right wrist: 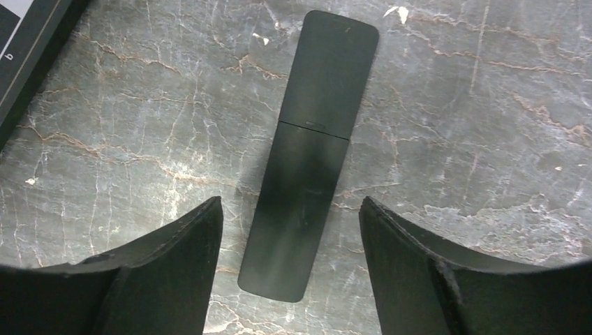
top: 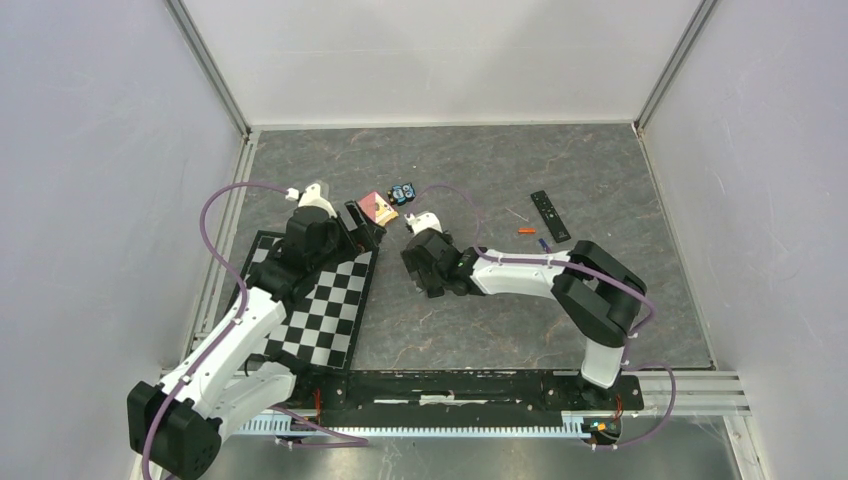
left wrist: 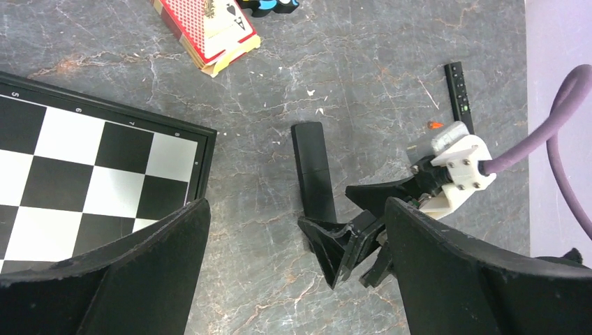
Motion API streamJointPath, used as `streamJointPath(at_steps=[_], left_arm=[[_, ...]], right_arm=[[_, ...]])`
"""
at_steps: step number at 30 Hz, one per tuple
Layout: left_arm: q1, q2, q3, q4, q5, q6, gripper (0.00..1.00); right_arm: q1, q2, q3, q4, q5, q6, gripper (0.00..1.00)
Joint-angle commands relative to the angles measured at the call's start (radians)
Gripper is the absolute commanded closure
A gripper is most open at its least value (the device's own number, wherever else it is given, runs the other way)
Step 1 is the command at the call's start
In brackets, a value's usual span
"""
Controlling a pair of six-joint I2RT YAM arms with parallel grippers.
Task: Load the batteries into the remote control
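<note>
A smooth black remote control (right wrist: 307, 160) lies on the grey table with its plain back up and a seam across its middle. My right gripper (right wrist: 290, 202) is open, one finger on each side of the remote's near end and neither touching it. The left wrist view shows the same remote control (left wrist: 314, 171) with the right gripper (left wrist: 352, 218) at its near end. My left gripper (left wrist: 297, 206) is open and empty, just left of them. A second remote with buttons (top: 549, 216) lies at the right. Beside it are an orange battery (top: 526, 231) and a blue battery (top: 543, 243).
A chessboard (top: 320, 300) lies under the left arm, its corner (right wrist: 28, 42) close to the remote. A deck of cards (top: 379, 207) and a blue-and-black gadget (top: 402, 192) sit behind the two grippers. The two grippers (top: 362, 225) (top: 425, 268) are close together.
</note>
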Motion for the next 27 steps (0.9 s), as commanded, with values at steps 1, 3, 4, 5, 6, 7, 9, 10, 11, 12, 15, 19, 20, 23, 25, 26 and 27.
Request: streamJointPath(at_steps=[1,3,4,5,6,7,9,10,11,12,15,19,20,23,25,26,27], left_arm=[[0.001,-0.015,-0.006,-0.006,-0.032,-0.028,0.00],[0.001,-0.012,-0.007,-0.005,-0.031,-0.027,0.00],[0.001,-0.011,-0.006,-0.006,-0.031,-0.027,0.00],[0.001,-0.010,-0.006,-0.005,-0.030,-0.027,0.00],[0.001,-0.009,-0.007,-0.005,-0.032,-0.028,0.00],[0.000,-0.007,-0.008,-0.003,-0.030,-0.030,0.00],[0.000,-0.002,-0.008,0.001,-0.024,-0.032,0.00],[0.000,0.000,-0.008,0.003,-0.023,-0.032,0.00],[0.001,0.002,-0.006,0.003,-0.022,-0.033,0.00],[0.001,0.005,-0.007,0.004,-0.020,-0.033,0.00],[0.001,0.009,-0.006,0.008,-0.017,-0.035,0.00],[0.001,0.028,-0.013,0.030,0.005,-0.039,0.00],[0.001,0.038,-0.012,0.039,0.018,-0.041,0.00],[0.001,0.078,-0.010,0.064,0.055,-0.048,0.00],[0.001,0.104,-0.011,0.082,0.109,-0.053,0.00],[0.001,0.117,-0.012,0.096,0.129,-0.053,0.00],[0.001,0.133,-0.011,0.108,0.155,-0.054,0.00]], right_arm=[[0.013,0.050,0.072,-0.047,0.039,0.031,0.28],[0.012,0.059,0.074,-0.059,0.053,0.036,0.31],[0.012,0.063,0.076,-0.066,0.062,0.038,0.33],[0.012,0.066,0.076,-0.072,0.071,0.038,0.34],[0.012,0.069,0.079,-0.081,0.080,0.038,0.35],[0.012,0.073,0.082,-0.086,0.085,0.038,0.36],[0.012,0.080,0.083,-0.090,0.080,0.039,0.40],[0.011,0.084,0.081,-0.089,0.070,0.041,0.42],[0.009,0.087,0.083,-0.091,0.062,0.045,0.45],[0.009,0.090,0.082,-0.091,0.053,0.049,0.49],[0.001,0.096,0.074,-0.094,0.005,0.065,0.66],[0.000,0.063,0.023,-0.041,-0.012,0.080,0.70],[0.000,0.048,0.008,-0.018,-0.010,0.077,0.70],[-0.009,-0.019,-0.050,0.059,-0.003,0.063,0.70],[-0.018,-0.075,-0.093,0.117,-0.002,0.041,0.70],[-0.022,-0.107,-0.118,0.151,-0.002,0.026,0.70],[-0.026,-0.132,-0.141,0.195,-0.006,0.007,0.70]])
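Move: The remote control lies back side up just below the right hand's open fingers, its middle some 3 cm ahead, 1 cm to the left and 2 cm down. From that hand the card box is about 20 cm ahead and 15 cm left, the owl toy roughly 25 cm ahead and 9 cm left, the chessboard's middle 36 cm left and 5 cm back, all about 3 cm lower. From the left hand the remote's middle lies about 15 cm right, 3 cm ahead and 17 cm below. The right hand sinks about 2 cm over the near half of the remote control, its open fingers straddling the long sides, and narrows them until both pads pinch the remote and stop on its width; keeping that grip, it then starts off to the right and slightly back, about 1 cm. The empty left hand stays wide open and nearly still, then late on dips about 2 cm and drifts some 1.5 cm right, towards the remote. ##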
